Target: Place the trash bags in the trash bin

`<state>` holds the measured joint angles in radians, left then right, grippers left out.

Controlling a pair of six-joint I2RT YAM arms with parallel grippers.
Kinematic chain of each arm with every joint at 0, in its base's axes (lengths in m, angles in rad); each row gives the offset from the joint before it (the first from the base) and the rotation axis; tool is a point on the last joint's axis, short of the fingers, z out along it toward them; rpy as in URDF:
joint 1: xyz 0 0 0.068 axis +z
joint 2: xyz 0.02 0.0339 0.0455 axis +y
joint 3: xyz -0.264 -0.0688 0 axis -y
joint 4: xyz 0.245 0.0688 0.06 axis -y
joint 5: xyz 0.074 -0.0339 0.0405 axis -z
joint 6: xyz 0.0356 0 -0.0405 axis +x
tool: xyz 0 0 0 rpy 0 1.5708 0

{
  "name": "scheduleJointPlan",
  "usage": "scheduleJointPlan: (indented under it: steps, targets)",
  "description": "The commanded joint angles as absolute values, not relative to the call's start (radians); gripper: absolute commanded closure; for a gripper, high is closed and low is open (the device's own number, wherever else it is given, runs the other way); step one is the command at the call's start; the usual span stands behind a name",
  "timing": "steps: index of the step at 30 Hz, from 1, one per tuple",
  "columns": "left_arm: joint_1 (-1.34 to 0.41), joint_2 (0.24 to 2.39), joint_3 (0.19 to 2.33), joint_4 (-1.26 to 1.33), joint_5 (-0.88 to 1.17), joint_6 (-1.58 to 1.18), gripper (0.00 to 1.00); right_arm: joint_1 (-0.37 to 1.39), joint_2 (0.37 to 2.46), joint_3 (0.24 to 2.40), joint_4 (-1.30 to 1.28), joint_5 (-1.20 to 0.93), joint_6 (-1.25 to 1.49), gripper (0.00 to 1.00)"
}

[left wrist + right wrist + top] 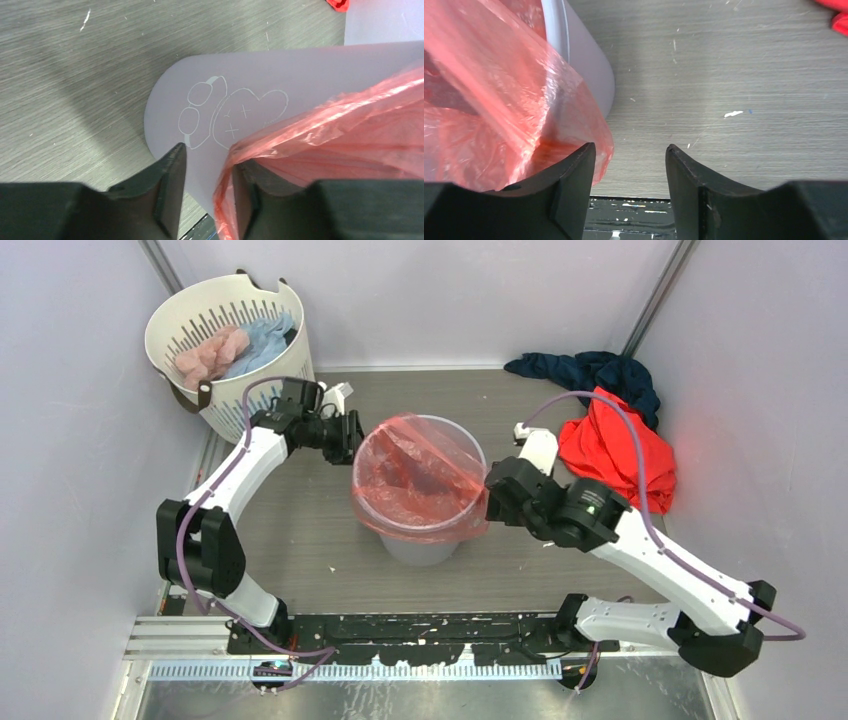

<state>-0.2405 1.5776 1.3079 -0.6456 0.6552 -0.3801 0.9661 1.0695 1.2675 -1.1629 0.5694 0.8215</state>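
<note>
The translucent red-pink trash bag (420,475) lines the light grey trash bin (420,548) in the middle of the floor, its film folded over the rim. My left gripper (350,435) is at the bin's left rim and stands open. In the left wrist view the bag (340,130) drapes over the right finger of the gripper (207,157), beside the bin's wall (250,75). My right gripper (492,492) is open at the right rim. In the right wrist view the bag's edge (499,100) hangs by the left finger of the gripper (629,148), with nothing between the fingers.
A white slotted laundry basket (225,340) with pink and blue cloths stands at the back left. A red-orange garment (620,450) and a dark blue one (590,370) lie at the back right. Walls close in on three sides.
</note>
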Motion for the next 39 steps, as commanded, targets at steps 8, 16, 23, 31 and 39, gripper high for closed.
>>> scheduleJointPlan:
  steps: [8, 16, 23, 31, 39]
  targets:
    - [-0.245, 1.544, 1.455, -0.643, 0.597, -0.468, 0.52, 0.971, 1.014, 1.578, -1.228, 0.669, 0.600, 0.37]
    - [-0.230, 1.481, 1.428, -0.632, 0.492, -0.472, 0.51, 0.970, 1.180, 1.743, -1.194, 0.533, 0.369, 0.39]
    - [-0.166, 1.376, 1.372, -0.637, 0.436, -0.482, 0.41, 0.970, 1.301, 1.850, -1.150, 0.497, 0.294, 0.41]
    - [-0.140, 1.255, 1.279, -0.613, 0.466, -0.530, 0.43, 0.971, 1.428, 1.946, -1.133, 0.462, 0.213, 0.44]
    - [-0.139, 1.129, 1.170, -0.627, 0.496, -0.537, 0.43, 0.971, 1.522, 2.008, -1.138, 0.475, 0.162, 0.45]
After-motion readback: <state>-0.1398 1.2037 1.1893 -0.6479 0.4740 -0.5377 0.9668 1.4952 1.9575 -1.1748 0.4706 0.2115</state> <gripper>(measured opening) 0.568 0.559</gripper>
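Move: The trash bag's mouth, draped over the bin, is centred about 6 cm ahead and 13 cm left of the right hand, slightly below; from the left hand it is some 7 cm back, 13 cm right. The trash bin's middle lies under it, roughly 12 cm below the right hand. The red cloth lies about 17 cm ahead and 22 cm right of the right hand; the laundry basket stands 12 cm ahead, 20 cm left of the left. Right hand rises about 12 cm, then swings left and forward over the bin; left hand, opening, withdraws up-left. ##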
